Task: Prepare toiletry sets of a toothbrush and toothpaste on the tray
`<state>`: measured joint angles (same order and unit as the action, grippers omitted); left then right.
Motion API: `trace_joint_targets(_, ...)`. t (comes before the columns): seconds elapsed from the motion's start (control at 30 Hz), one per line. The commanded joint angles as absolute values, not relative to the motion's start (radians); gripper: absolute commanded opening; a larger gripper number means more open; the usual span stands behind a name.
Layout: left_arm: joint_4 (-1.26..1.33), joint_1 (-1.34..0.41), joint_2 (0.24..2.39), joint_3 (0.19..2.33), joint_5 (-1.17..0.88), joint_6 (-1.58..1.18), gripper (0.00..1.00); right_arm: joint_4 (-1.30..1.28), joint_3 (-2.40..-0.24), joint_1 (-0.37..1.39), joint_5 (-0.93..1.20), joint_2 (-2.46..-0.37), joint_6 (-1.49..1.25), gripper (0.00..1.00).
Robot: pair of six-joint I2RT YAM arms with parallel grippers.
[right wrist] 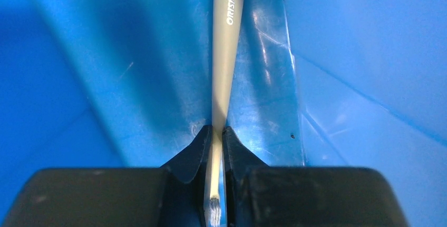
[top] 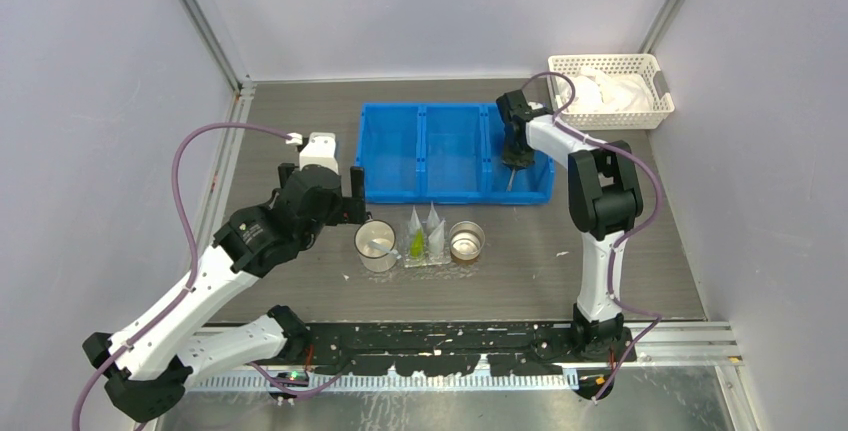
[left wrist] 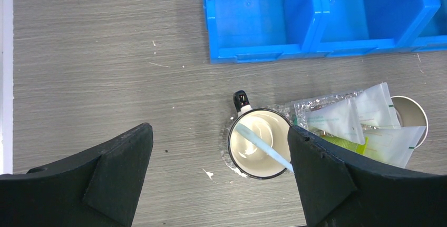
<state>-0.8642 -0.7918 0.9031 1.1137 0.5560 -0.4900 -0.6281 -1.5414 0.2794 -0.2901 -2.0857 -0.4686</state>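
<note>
My right gripper (top: pixel 516 158) reaches into the right compartment of the blue bin (top: pixel 400 156). In the right wrist view the gripper (right wrist: pixel 217 133) is shut on the neck of a grey toothbrush (right wrist: pixel 227 53), with the bristles behind the fingertips. The small clear tray (top: pixel 441 261) holds upright wrapped packets (top: pixel 424 235), green and white, between two cups. The tray (left wrist: pixel 316 102) and packets (left wrist: pixel 363 119) also show in the left wrist view. My left gripper (top: pixel 351 195) (left wrist: pixel 217 138) hangs open just left of a white mug (left wrist: pixel 252 158) that holds a pale blue toothbrush (left wrist: pixel 262 146).
A white lattice basket (top: pixel 652 99) with white wrapped items stands at the back right. A metal cup (top: pixel 466 241) stands right of the tray, and the white mug (top: pixel 376 245) left of it. The bin's left and middle compartments look bare.
</note>
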Motion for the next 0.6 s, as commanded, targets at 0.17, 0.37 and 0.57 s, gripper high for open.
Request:
trace_joint_targets(0.17, -0.829, -0.788, 0.897, 1.113, 0.56, -0.506, 1.0, -0.721, -1.652, 0.277, -0.249, -1.938, -0.43, 0.1)
trace_joint_targets(0.37, -0.824, -0.788, 0.893, 1.109, 0.556, -0.51, 1.0, -0.871, -1.803, 0.276, -0.222, -1.862, -0.393, 0.1)
trace_joint_targets(0.57, -0.822, -0.787, 0.894, 1.106, 0.545, -0.515, 1.0, -1.017, -1.894, 0.279, -0.159, -1.794, -0.372, 0.1)
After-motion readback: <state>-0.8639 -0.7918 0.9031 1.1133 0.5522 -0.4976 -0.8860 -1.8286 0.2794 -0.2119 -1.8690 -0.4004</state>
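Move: The right hand already pinches the toothbrush low in the right compartment of the blue bin, whose middle is about 11 cm left and 3 cm ahead. The metal cup, its likely goal, stands some 18 cm back and 10 cm left, a couple of cm higher; the toothpaste tubes are 16 cm left and the mug 25 cm left, both also 18 cm back. From the left hand the metal cup is roughly 19 cm right, 4 cm ahead and 22 cm below. Straight up, slow at first and then quickly, the right hand lifts the toothbrush some 17 cm off the bin's floor and clear above its walls, drifting barely left. The fingers keep their pinch near the brush head, while the wrist tips the fingertips up and forward by roughly 10 to 15 degrees and turns slightly counter-clockwise. ##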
